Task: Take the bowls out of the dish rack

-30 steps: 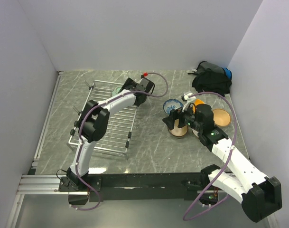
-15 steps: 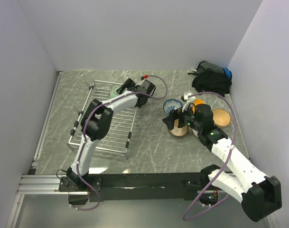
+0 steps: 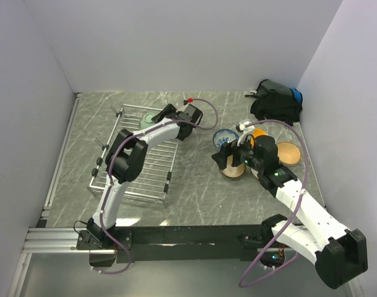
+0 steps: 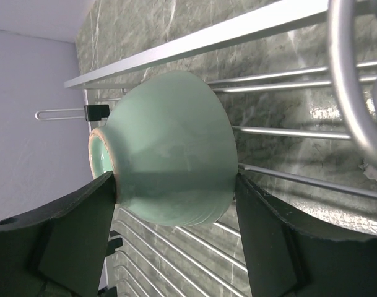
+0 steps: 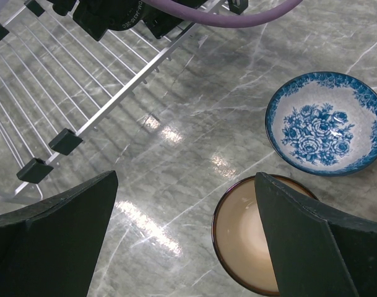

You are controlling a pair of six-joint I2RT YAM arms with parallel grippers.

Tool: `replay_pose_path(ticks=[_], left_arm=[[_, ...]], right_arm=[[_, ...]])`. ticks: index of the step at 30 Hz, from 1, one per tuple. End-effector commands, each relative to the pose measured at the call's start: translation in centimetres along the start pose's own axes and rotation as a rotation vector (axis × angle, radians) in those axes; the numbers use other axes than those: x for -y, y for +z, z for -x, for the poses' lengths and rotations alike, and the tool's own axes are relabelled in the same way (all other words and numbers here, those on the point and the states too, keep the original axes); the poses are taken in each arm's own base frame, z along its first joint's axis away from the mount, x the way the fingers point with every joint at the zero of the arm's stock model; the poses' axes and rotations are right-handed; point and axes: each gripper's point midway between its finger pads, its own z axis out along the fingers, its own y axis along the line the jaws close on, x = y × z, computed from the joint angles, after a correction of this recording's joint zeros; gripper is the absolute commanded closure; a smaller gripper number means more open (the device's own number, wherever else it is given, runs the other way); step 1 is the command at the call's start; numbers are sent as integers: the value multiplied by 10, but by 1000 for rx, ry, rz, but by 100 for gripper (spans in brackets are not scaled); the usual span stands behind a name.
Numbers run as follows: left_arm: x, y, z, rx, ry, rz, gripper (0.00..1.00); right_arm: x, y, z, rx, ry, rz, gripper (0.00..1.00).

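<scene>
A pale green bowl sits at the far end of the silver wire dish rack. In the left wrist view its foot ring points left and its wide rim right. My left gripper is shut on it, one dark finger against the foot side and the other against the rim side. From above, the bowl shows just beyond the left gripper on the rack. My right gripper hangs open over the table beside a dark-rimmed tan bowl.
A white bowl with blue flowers sits on the marble table next to the tan one. An orange bowl and another tan bowl lie behind the right arm. A black bag is at the far right corner.
My left gripper's jaws have closed in from wide open onto the pale green bowl, after edging slightly further over the rack's far end. The right arm has not moved.
</scene>
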Motion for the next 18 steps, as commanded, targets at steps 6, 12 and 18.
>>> replay_pose_path(ticks=[6,12,18], left_arm=[[-56,-41,24,71,-179,-1,41],[-74,-59,32,101,-307,-48,48],[-88,-68,32,104,-383,-96,55]], right_arm=[[-16,1,15,70,-27,83,0],[-33,9,27,139,-10,165,0],[-56,25,41,167,-17,246,0]])
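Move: The green bowl is already pinched in the left gripper, its middle about a centimetre ahead and to the left. From there the open right gripper waits some 15 cm back, 23 cm to the right and roughly 9 cm higher; the dish rack's middle lies about 12 cm back, 5 cm left and 6 cm below. From the right gripper the green bowl lies about 15 cm ahead, 24 cm left and 9 cm below; the blue-flowered bowl is 8 cm ahead and 1 cm right, the brown bowl 2 cm back and 4 cm right, both some 15 cm down. Keep the left gripper shut on the green bowl's sides and raise it about 7 cm off the rack, slowly at first and then faster, easing back slightly and rolling some 15 degrees so its left side dips. Meanwhile swing the empty right gripper, still wide open, a few centimetres left towards the rack and the bowl, turning it slightly counter-clockwise. ##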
